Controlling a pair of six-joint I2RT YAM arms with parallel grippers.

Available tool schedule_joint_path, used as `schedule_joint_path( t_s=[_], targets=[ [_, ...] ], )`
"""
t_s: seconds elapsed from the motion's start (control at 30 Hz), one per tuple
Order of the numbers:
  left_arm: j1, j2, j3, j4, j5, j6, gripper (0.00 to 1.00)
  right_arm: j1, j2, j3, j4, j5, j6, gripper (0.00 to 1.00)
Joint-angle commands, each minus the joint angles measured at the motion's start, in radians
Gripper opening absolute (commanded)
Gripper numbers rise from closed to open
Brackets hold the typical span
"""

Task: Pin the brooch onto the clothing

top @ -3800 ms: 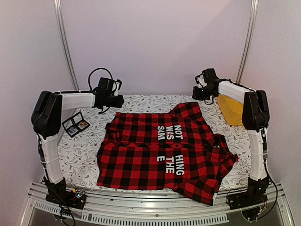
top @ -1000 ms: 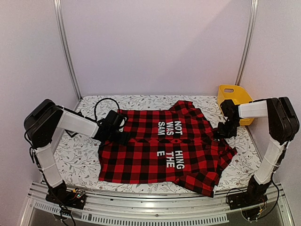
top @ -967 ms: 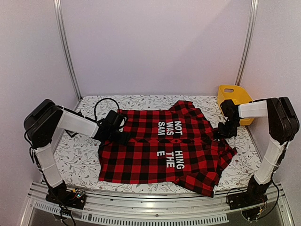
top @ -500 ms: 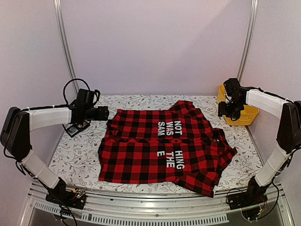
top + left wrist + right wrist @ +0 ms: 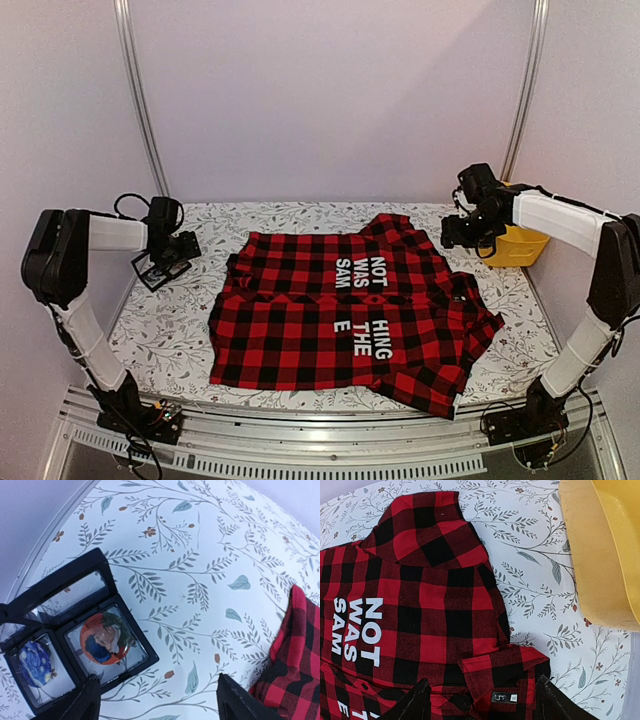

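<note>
The clothing (image 5: 340, 310), a red-and-black checked shirt with white letters, lies spread flat on the table. A black display box (image 5: 163, 265) sits left of it. In the left wrist view the box (image 5: 127, 670) holds a round orange-and-blue brooch (image 5: 105, 637) and a round blue brooch (image 5: 34, 662). My left gripper (image 5: 160, 702) hovers open just right of the box, nothing between its fingers. My right gripper (image 5: 482, 702) hangs open above the shirt's collar and label (image 5: 505, 697), holding nothing. In the top view the left gripper (image 5: 183, 252) is by the box and the right gripper (image 5: 452, 235) is at the shirt's far right corner.
A yellow bin (image 5: 515, 245) stands at the back right, close behind my right arm; its wall (image 5: 605, 550) fills the right wrist view's upper right. The box's lid (image 5: 65, 595) lies open toward the table's left rail. The shirt's left edge (image 5: 295, 660) is right of my left gripper.
Both arms moved off the shirt's edges. The left gripper swung left to the display box. The right gripper opened, rose toward the bin, then came back left over the collar.
</note>
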Motion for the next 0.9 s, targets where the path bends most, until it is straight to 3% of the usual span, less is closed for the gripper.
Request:
schedule_joint_path(
  t_s=[0.0, 0.6, 0.87],
  targets=[
    [0.053, 0.052, 0.042, 0.007, -0.053, -0.042, 0.79, -0.001, 0.010, -0.023, 0.025, -0.013, -0.017, 0.70],
    [0.097, 0.238, 0.229, -0.104, -0.018, -0.029, 0.77, 0.009, 0.035, -0.001, 0.019, -0.032, -0.025, 0.70],
    [0.092, 0.230, 0.188, -0.096, 0.015, -0.076, 0.73, 0.010, 0.026, -0.004, 0.010, -0.020, -0.034, 0.70]
  ],
)
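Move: The portrait brooch sits in the open black case about 4 cm ahead of the left gripper, 5 cm to its left and 5 cm below. The starry brooch lies in the next compartment, roughly 5 cm farther left and 4 cm nearer the base. The raised case lid stands some 7 cm ahead and 9 cm left. From the right gripper, the portrait brooch is about 70 cm left, 6 cm ahead and 13 cm lower. Bring the open left gripper in over the brooch case: slide left about 4 cm while starting to sink, then reach on roughly 3 cm forward and settle lower, about 4 cm down in all, towards the portrait brooch. Turn the wrist slightly counter-clockwise, tip the fingers a touch more downward, and keep them open without gripping. ##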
